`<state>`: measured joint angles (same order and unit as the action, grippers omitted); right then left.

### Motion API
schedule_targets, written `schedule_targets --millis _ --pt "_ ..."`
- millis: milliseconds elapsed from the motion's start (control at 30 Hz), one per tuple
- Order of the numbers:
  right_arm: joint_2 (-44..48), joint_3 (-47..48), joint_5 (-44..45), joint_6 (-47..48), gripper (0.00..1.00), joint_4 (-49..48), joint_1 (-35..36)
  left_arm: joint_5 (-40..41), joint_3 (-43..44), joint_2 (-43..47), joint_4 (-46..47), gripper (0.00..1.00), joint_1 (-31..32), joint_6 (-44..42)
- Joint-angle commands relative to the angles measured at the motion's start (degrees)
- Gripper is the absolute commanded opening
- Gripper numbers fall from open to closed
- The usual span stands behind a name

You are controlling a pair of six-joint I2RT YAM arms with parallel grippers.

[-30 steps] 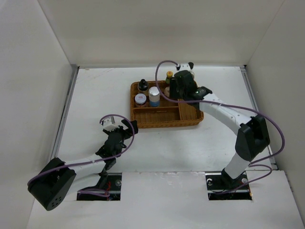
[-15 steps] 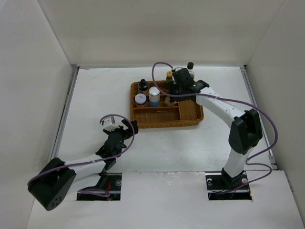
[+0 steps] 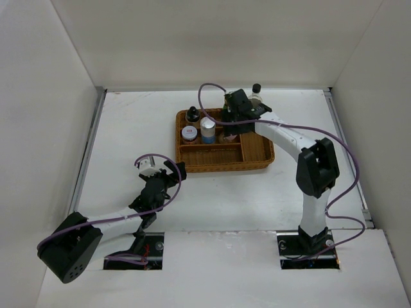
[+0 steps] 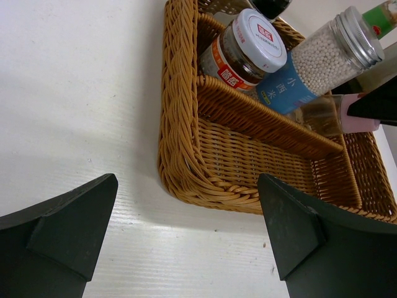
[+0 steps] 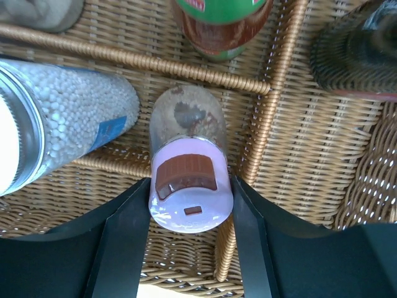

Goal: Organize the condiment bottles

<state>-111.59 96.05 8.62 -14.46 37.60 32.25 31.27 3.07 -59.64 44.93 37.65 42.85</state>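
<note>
My right gripper (image 5: 191, 211) is shut on the pink lid of the pink-lidded shaker (image 5: 189, 186), held over the brown wicker tray (image 3: 257, 154); it also shows in the top view (image 3: 231, 127). Beside the shaker are the blue-white cylinder (image 5: 68, 112) and the yellow-capped red-green bottle (image 5: 220, 25). The tall dark-sauce bottle (image 5: 363, 46) is at the right. The white-lidded jar (image 3: 189, 133) and the squat black-capped bottle (image 3: 191, 115) stand in the tray's left part. My left gripper (image 4: 186, 236) is open and empty above the table just off the tray's near left corner (image 4: 186, 161).
The tray has wicker dividers (image 5: 260, 143) between its compartments; its long front compartment (image 3: 209, 154) holds nothing. White walls close in the table at the back and both sides.
My right gripper has moved down over the tray with the pink-lidded shaker. The left arm has not moved.
</note>
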Motion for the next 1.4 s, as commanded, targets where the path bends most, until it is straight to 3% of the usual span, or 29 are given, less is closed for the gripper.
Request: schedule_targets --millis 0,267,533,667,767,800,967,1100,1200,1367 --pt "-0.47 3.97 1.30 0.48 0.45 0.19 -0.22 -0.24 0.01 0.05 3.59 1.00 0.36 0.39" --pt "2.07 0.38 3.59 -1.53 0.73 -4.90 -0.04 -0.24 -0.08 0.22 3.68 1.00 0.19 0.39" --pt "14.54 -7.88 5.00 -4.00 0.80 -11.84 1.28 -0.24 -0.35 1.01 3.68 1.00 -0.43 0.39" --pt "24.90 -17.79 7.37 -4.70 0.84 -19.99 2.59 -0.33 -0.44 2.59 2.98 1.00 -0.87 0.22" --pt "34.75 -30.36 10.26 -3.65 0.99 -32.73 4.00 -1.38 -0.26 6.71 0.26 1.00 -1.66 -0.22" --pt "38.43 -35.44 11.93 -3.39 1.00 -37.73 4.35 -1.38 -0.17 8.03 -0.80 1.00 -1.83 -0.31" --pt "55.66 -57.34 23.87 -5.13 1.00 -55.86 4.44 0.19 -0.61 18.65 -7.65 1.00 -3.50 -0.75" --pt "65.61 -69.04 30.13 -10.32 1.00 -60.27 2.69 1.43 1.84 25.26 -17.91 1.00 -4.29 -1.45" --pt "69.48 -74.15 30.93 -15.84 1.00 -60.89 0.67 3.97 9.03 21.51 -30.21 1.00 -6.66 -2.25" --pt "67.56 -76.80 28.56 -19.46 1.00 -61.43 -0.22 6.08 20.29 14.64 -45.61 1.00 -10.09 -1.81"
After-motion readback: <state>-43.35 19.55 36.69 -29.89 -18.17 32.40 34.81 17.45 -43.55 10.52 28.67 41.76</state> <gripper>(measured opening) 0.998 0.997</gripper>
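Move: The pink-lidded jar is already set in the tray's middle compartment, its lid still between the right fingers and its middle some 4 cm below them. From this hand the bead jar stands about 6 cm left and level ahead, the green-label sauce bottle about 7 cm ahead and 1 cm right, and the tall glass bottle some 5 cm ahead and 8 cm right. From the left hand the pink-lidded jar lies about 14 cm ahead and 20 cm right, near its height. Opening wide first, the right fingers let go of the pink lid; that hand then rises about 12 cm while drawing back, and swings right and partly down past the tray's near right corner, fingertips tipping up some 45 degrees and turning clockwise. Later the empty left hand lifts and drifts left about 6 cm, away from the tray, fingers still open. ##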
